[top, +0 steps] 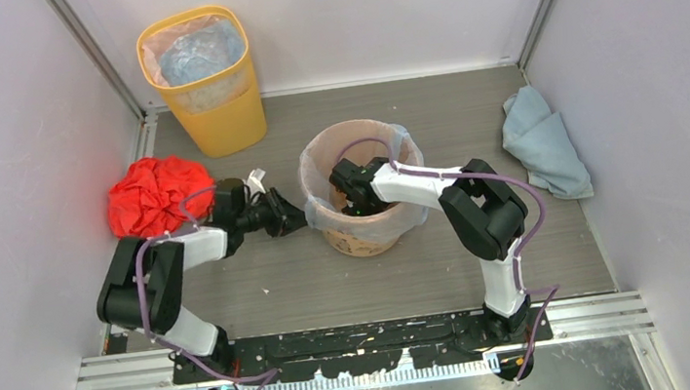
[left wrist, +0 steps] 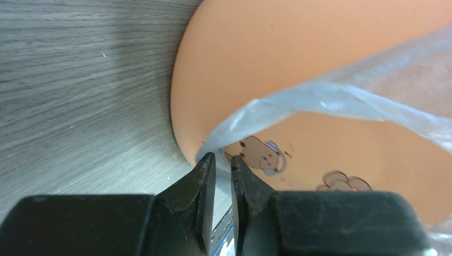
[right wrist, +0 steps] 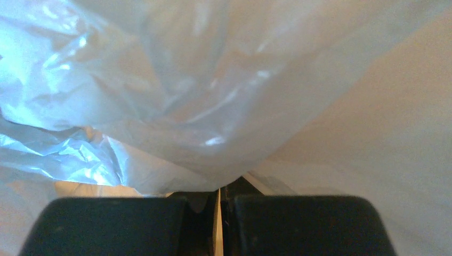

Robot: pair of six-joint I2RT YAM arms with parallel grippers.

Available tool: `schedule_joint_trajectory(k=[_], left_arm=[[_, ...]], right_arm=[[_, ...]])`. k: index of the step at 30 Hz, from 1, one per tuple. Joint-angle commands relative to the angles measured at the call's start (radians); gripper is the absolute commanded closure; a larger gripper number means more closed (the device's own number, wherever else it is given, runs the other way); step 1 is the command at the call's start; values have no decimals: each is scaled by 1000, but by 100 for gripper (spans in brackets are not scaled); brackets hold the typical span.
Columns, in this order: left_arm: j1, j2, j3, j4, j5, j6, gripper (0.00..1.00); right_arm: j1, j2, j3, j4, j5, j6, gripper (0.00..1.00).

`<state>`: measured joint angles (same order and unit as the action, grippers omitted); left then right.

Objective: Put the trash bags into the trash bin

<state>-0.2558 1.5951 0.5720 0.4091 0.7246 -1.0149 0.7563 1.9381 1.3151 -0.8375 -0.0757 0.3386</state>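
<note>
The round orange trash bin [top: 363, 239] stands mid-floor, lined with a translucent trash bag [top: 403, 147] whose edge drapes over the rim. My left gripper [top: 297, 218] is at the bin's left outer wall. In the left wrist view the bin [left wrist: 298, 48] fills the upper right of the frame. The left gripper [left wrist: 223, 158] has its jaws almost together, with the hanging edge of the bag [left wrist: 330, 98] at their tips. My right gripper [top: 353, 199] reaches down inside the bin. In the right wrist view this gripper [right wrist: 219, 188] is shut on the bag film [right wrist: 213, 96], which gathers to a point at its tips.
A crumpled red bag [top: 155, 193] lies at the left wall behind the left arm. A taller yellow bin [top: 213, 102] with its own liner stands at the back left. A grey-blue bundle [top: 543, 143] lies by the right wall.
</note>
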Motion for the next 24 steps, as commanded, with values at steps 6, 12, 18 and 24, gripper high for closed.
schedule_joint_trajectory(k=[6, 12, 18, 24], left_arm=[[-4, -259, 181, -501, -102, 226, 81], [-3, -334, 226, -621, -120, 258, 81], [-3, -419, 303, -703, -131, 266, 81], [-3, -447, 372, -751, -128, 269, 80]], right_arm=[[6, -32, 19, -30, 22, 6, 91], [6, -68, 40, -51, 31, 10, 91], [9, -108, 73, -78, 43, 10, 90], [14, -127, 113, -106, 55, 10, 89]])
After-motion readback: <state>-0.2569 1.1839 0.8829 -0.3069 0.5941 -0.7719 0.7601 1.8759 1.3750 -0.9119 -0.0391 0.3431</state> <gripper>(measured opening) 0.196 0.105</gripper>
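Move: The trash bin in front of me, lined with the trash bag, has its middle about 13 cm to the right of my left hand, level with it fore and aft and some 4 cm above it. The red cloth is roughly 28 cm to that hand's left and 9 cm farther out; the yellow bin about 13 cm left and 25 cm farther out. My right hand is low inside the trash bin, whose middle is about 4 cm ahead, 4 cm left and 9 cm above. I bring my left hand up about 12 cm from beside the trash bin's left wall, drifting some 2 cm to the left, so the nearly shut fingertips come clear of the bag's overhanging flap while the wrist turns about 15 degrees. My right hand stays down in the liner at first, then starts up by about 3 cm, fingers still nearly shut. ##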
